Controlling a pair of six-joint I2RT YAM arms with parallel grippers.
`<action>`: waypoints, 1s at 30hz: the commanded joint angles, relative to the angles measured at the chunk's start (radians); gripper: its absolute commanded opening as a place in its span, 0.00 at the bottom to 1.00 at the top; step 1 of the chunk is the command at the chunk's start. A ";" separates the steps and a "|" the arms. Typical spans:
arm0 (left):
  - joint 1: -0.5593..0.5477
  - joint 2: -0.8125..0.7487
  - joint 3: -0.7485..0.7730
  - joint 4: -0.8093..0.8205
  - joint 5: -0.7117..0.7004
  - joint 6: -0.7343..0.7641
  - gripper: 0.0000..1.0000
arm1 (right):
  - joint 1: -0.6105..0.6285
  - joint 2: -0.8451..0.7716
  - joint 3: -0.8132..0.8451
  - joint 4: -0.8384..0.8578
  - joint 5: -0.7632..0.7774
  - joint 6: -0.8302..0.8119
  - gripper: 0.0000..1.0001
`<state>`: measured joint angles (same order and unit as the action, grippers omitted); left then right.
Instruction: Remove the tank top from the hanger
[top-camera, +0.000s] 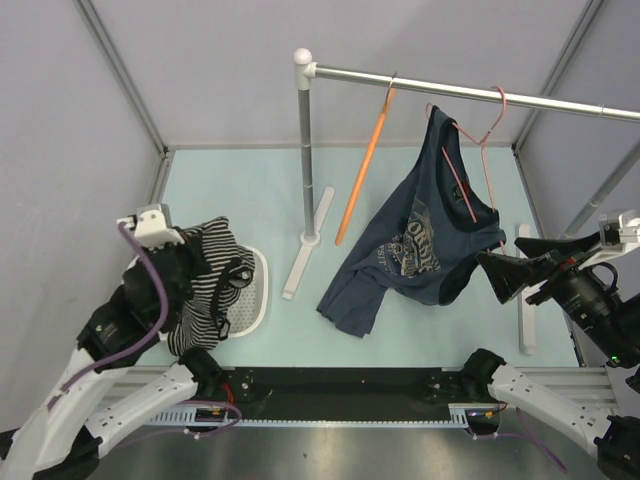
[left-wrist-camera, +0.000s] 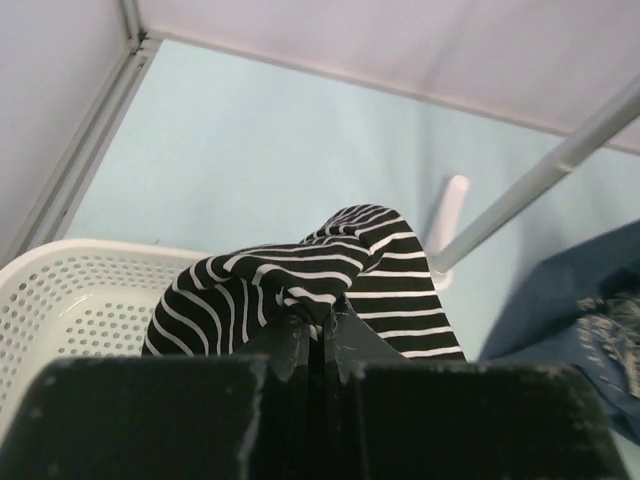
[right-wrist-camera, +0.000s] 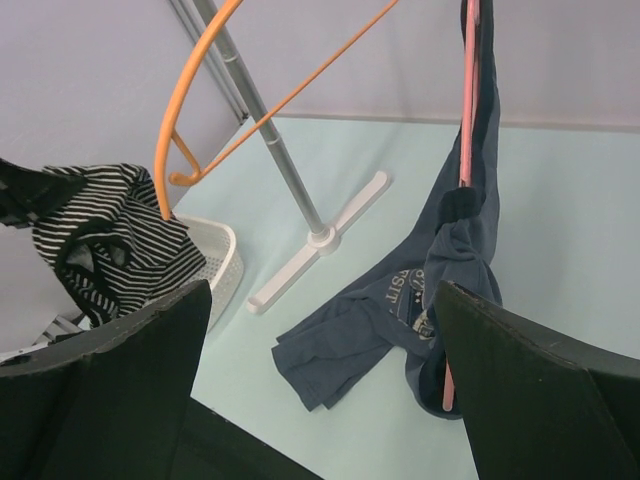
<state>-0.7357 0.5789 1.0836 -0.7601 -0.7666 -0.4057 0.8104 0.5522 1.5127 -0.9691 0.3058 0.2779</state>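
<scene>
The striped tank top (top-camera: 205, 285) hangs bunched from my left gripper (left-wrist-camera: 322, 322), which is shut on a fold of it just above the white basket (top-camera: 258, 290). In the left wrist view the striped cloth (left-wrist-camera: 330, 262) fills the space beyond the fingertips. The orange hanger (top-camera: 362, 165) dangles bare from the metal rail (top-camera: 450, 92), apart from the tank top. In the right wrist view the hanger (right-wrist-camera: 190, 90) curves in front of the tank top (right-wrist-camera: 110, 235). My right gripper (top-camera: 497, 276) stands open at the right, beside the navy tank top, holding nothing.
A navy tank top (top-camera: 415, 240) droops from a pink wire hanger (top-camera: 470, 170) on the rail, its hem on the table. The rail's grey post (top-camera: 307, 150) and flat foot (top-camera: 300, 265) stand mid-table. Grey walls close in on three sides.
</scene>
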 joint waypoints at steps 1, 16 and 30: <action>0.068 0.008 -0.106 0.149 -0.076 -0.054 0.00 | 0.006 0.000 0.004 0.007 -0.010 0.014 1.00; 0.941 0.052 -0.363 0.185 0.612 -0.163 0.11 | 0.006 0.113 0.050 -0.154 0.183 0.084 1.00; 0.944 -0.062 -0.243 0.151 0.596 -0.182 0.99 | 0.006 0.273 0.227 -0.260 0.372 0.069 1.00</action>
<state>0.2008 0.5518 0.7441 -0.6395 -0.2234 -0.6025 0.8104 0.8028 1.6733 -1.2221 0.6102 0.3702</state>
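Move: Over the basket's right side, the left hand holds the bunched striped tank top; the basket's middle is about 10 cm to its left, 2 cm ahead and 28 cm below. From that hand the rack post's foot stands some 17 cm ahead and 18 cm right. For the open right hand, the pink hanger's near end lies roughly 9 cm ahead, 3 cm right and 6 cm below; the navy top's middle is 15 cm ahead, 6 cm left and 20 cm below. Lowering the striped tank top about 15 cm while swinging some 10 cm left over the basket, the left hand turns nearly 30 degrees counter-clockwise, tips down, opens wide to let go, then lifts a few centimetres, empty. The right hand, still open, eases about 5 cm forward and slightly down towards the pink hanger, turning clockwise and tipping down. ##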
